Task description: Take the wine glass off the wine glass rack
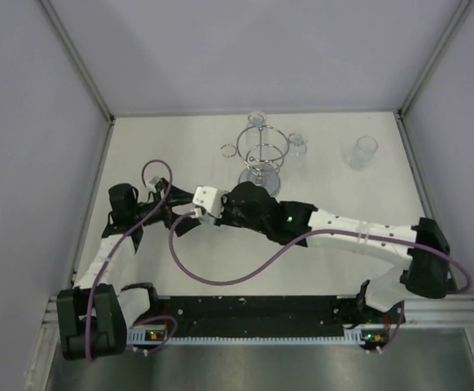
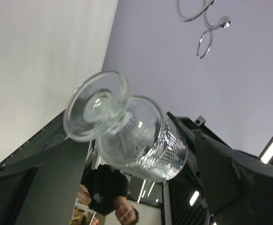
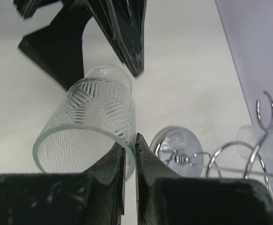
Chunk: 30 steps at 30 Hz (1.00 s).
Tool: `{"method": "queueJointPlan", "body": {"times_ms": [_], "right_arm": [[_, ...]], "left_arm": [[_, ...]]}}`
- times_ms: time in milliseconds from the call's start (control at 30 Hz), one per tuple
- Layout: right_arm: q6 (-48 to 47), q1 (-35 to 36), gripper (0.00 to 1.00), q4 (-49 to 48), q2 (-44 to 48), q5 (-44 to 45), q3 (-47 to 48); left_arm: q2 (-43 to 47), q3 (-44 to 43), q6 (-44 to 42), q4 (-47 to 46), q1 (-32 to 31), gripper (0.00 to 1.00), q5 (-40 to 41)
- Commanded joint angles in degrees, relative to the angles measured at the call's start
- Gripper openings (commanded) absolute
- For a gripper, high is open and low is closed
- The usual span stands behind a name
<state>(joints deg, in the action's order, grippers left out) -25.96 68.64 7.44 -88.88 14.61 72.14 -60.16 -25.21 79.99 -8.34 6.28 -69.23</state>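
A ribbed clear wine glass [image 3: 92, 122] lies on its side in the air, off the wine glass rack [image 1: 261, 156]. My right gripper [image 3: 131, 152] is shut on its rim, one finger inside the bowl and one outside. My left gripper [image 2: 139, 145] is open around the same glass [image 2: 136, 140] near its foot, with a finger on each side. In the top view both grippers meet left of the rack, the left [image 1: 166, 204] and the right [image 1: 186, 218]. The rack also shows in the right wrist view [image 3: 221, 157] and the left wrist view [image 2: 204, 28].
Two more glasses [image 1: 257, 119] [image 1: 299, 143] hang on the rack, one showing in the right wrist view [image 3: 263, 140]. A loose glass [image 1: 359, 151] stands on the table at the back right. Purple walls enclose the back and sides. Purple cables loop over both arms.
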Motion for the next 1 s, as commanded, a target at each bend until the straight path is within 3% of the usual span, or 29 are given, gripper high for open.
{"method": "queueJointPlan", "body": {"times_ms": [0, 133, 300, 433, 633, 800, 967], "right_arm": [[-0.5, -2.6, 0.00, 16.0, 14.3, -11.9, 3.4], [-0.3, -5.4, 0.00, 29.1, 22.7, -18.1, 3.5], [0.6, -13.5, 0.00, 39.0, 31.6, -19.4, 5.5], [2.0, -21.3, 0.00, 46.0, 37.5, -18.4, 9.6], [7.1, -40.3, 0.00, 50.6, 44.4, -16.6, 7.4], [12.7, -60.2, 0.00, 54.8, 42.8, -27.2, 4.1], [13.4, -81.0, 0.00, 54.5, 34.1, -30.7, 0.4]], "left_arm": [[-1.1, -7.3, -18.1, 5.1, 1.4, 0.98, 2.9], [-4.3, -13.8, -34.4, 19.0, 1.2, 0.98, 7.2], [-7.2, -14.6, -33.7, 17.8, 1.3, 0.97, 6.9], [-7.0, -17.6, -41.2, 22.8, 1.3, 0.95, 8.9], [-3.0, -22.1, -55.2, 28.1, -0.7, 0.93, 14.8], [3.7, -24.9, -67.6, 29.2, -12.1, 0.93, 23.1], [9.0, -25.3, -78.0, 30.2, -21.6, 0.94, 31.5]]}}
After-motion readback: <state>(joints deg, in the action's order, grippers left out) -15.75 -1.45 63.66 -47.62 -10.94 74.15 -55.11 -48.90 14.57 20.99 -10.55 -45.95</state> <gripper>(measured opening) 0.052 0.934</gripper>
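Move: Out to the right hand's right, some 40 cm, and about 8 cm ahead lies the clear table spot for its wine glass, roughly 22 cm below. The standing glass is about 21 cm ahead, 41 cm right, 16 cm lower. The rack's middle is about 16 cm ahead, 13 cm right, a little lower. From the left hand, the held wine glass sits between its open fingers, about 3 cm right; the rack is about 16 cm ahead, 16 cm right. Drawing the wine glass out from between the left hand's open fingers, the right hand keeps its pinch on the wall by the rim and swings about 40 cm right past the near side of the rack, first rising some 12 cm, then sinking about 6, while turning clockwise and tipping down late. The left hand eases forward, then back to the right and up, fingers wide, rolling and tipping down. ##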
